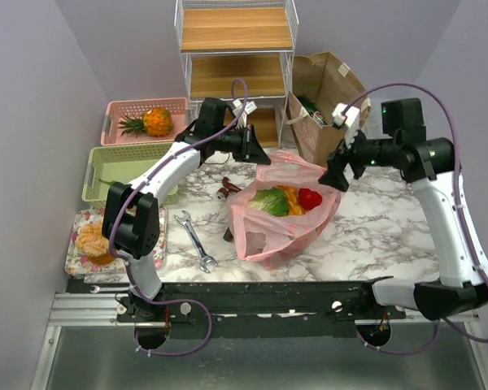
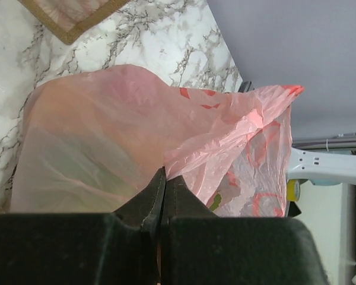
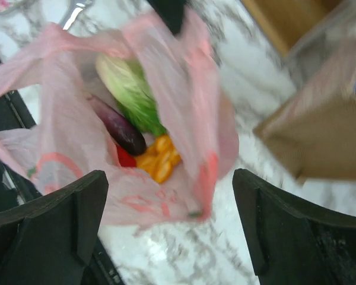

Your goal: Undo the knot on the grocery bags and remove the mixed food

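The pink plastic bag [image 1: 281, 231] stands in the middle of the marble table with its mouth wide open; no knot shows. Inside lie pale-green lettuce [image 1: 268, 201], orange pieces [image 1: 291, 197] and a red round vegetable [image 1: 310, 198]. The right wrist view also shows a purple eggplant [image 3: 118, 127] beside the lettuce [image 3: 130, 89]. My left gripper [image 1: 260, 151] is shut on the bag's far rim, pinching the film [image 2: 184, 154] between its fingertips. My right gripper [image 1: 335, 180] is open just above the bag's right rim [image 3: 202, 178], holding nothing. The brown paper bag [image 1: 325, 101] stands behind it.
A pink basket [image 1: 122, 110] with a pineapple and a green basket [image 1: 126, 166] sit at the left. A floral tray [image 1: 75, 252] with orange food is at the front left. A wrench [image 1: 195, 241] lies left of the bag. A wire shelf [image 1: 236, 49] stands at the back.
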Robot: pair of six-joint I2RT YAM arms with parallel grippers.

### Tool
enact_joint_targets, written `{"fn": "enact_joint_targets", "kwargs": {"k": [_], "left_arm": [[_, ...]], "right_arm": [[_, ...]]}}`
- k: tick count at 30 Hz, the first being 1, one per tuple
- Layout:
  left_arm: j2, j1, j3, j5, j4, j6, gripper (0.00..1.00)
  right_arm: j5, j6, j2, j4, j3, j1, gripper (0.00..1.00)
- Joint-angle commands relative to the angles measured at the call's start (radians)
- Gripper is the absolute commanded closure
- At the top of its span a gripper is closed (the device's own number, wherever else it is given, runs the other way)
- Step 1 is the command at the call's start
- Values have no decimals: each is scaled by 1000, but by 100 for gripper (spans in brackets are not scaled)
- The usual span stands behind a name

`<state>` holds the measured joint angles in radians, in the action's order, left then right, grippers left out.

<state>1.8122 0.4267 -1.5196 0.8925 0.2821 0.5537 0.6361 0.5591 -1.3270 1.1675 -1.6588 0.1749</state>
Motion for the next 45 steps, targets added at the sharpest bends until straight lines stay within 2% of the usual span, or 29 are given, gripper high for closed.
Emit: {"fn": "enact_joint_targets", "kwargs": {"k": [1,7,11,16,18,20,21,23,24,26,27,29,32,36,38,40,45], "left_arm": [[-1,27,-12,-33,33,-32,100],[-11,32,-11,-50,44,-64,100],[-16,32,-15,-57,55,-82,100],[-17,32,-29,-69,75,-114,100],[-28,32,-41,-52,89,-152,100],[-58,31,-50,-32,123,-224,95],[-71,29,-63,-13,171,-266,89],[-99,15,-87,16,264,-354,64],[-120,-1,-85,25,284,-374,48],[-194,-53,-58,58,268,-382,34],[-229,-77,-40,69,245,-385,30],[-311,-129,-23,85,218,-443,27],[-425,-128,-13,107,286,-683,27],[-481,-2,-15,62,529,-1093,27],[-469,87,-16,12,631,-1243,28],[-459,154,12,-32,661,-1330,24],[-432,271,109,-113,581,-1403,17]], "right_arm": [[-183,75,58,-150,67,213,6],[-290,176,20,-286,158,339,6],[-385,307,23,-403,294,393,6],[-447,424,22,-480,432,405,6],[-498,407,24,-549,479,405,9],[-543,382,25,-595,501,405,21],[-565,356,21,-612,504,405,35],[-602,310,11,-617,493,405,58],[-610,291,6,-612,487,404,69],[-616,240,3,-596,467,403,96],[-613,213,4,-587,459,403,99],[-601,150,6,-558,437,404,99],[-570,43,12,-519,407,401,99],[-542,-68,17,-484,387,400,99],[-537,-108,22,-478,383,399,99],[-539,-142,25,-475,376,396,99],[-513,-228,23,-448,335,369,99]]}}
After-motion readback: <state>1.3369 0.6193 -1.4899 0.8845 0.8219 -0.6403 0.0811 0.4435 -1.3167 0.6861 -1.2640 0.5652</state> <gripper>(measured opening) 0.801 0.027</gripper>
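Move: The left gripper already pinches the pink bag's far rim; the lettuce in the bag lies about 7 cm back from it, 3 cm right and 14 cm below, the yellow pepper level with the lettuce and 7 cm farther right. From the open right gripper, the rim's loose right-hand part is some 4 cm ahead, 5 cm left and 12 cm below; the red vegetable is 2 cm ahead, 6 cm left and 20 cm down, and the paper bag's middle 23 cm straight ahead, 14 cm below. Hold the far rim nearly still with the left gripper while you swing the open right one about 7 cm left, then down some 12 cm and a little forward onto the rim's right-hand part; pinch it and lift slightly. As those fingers shut, open the left, raise it clear, and draw it about 15 cm back over the bag's left side, rolled some 70 degrees, forward side up. ##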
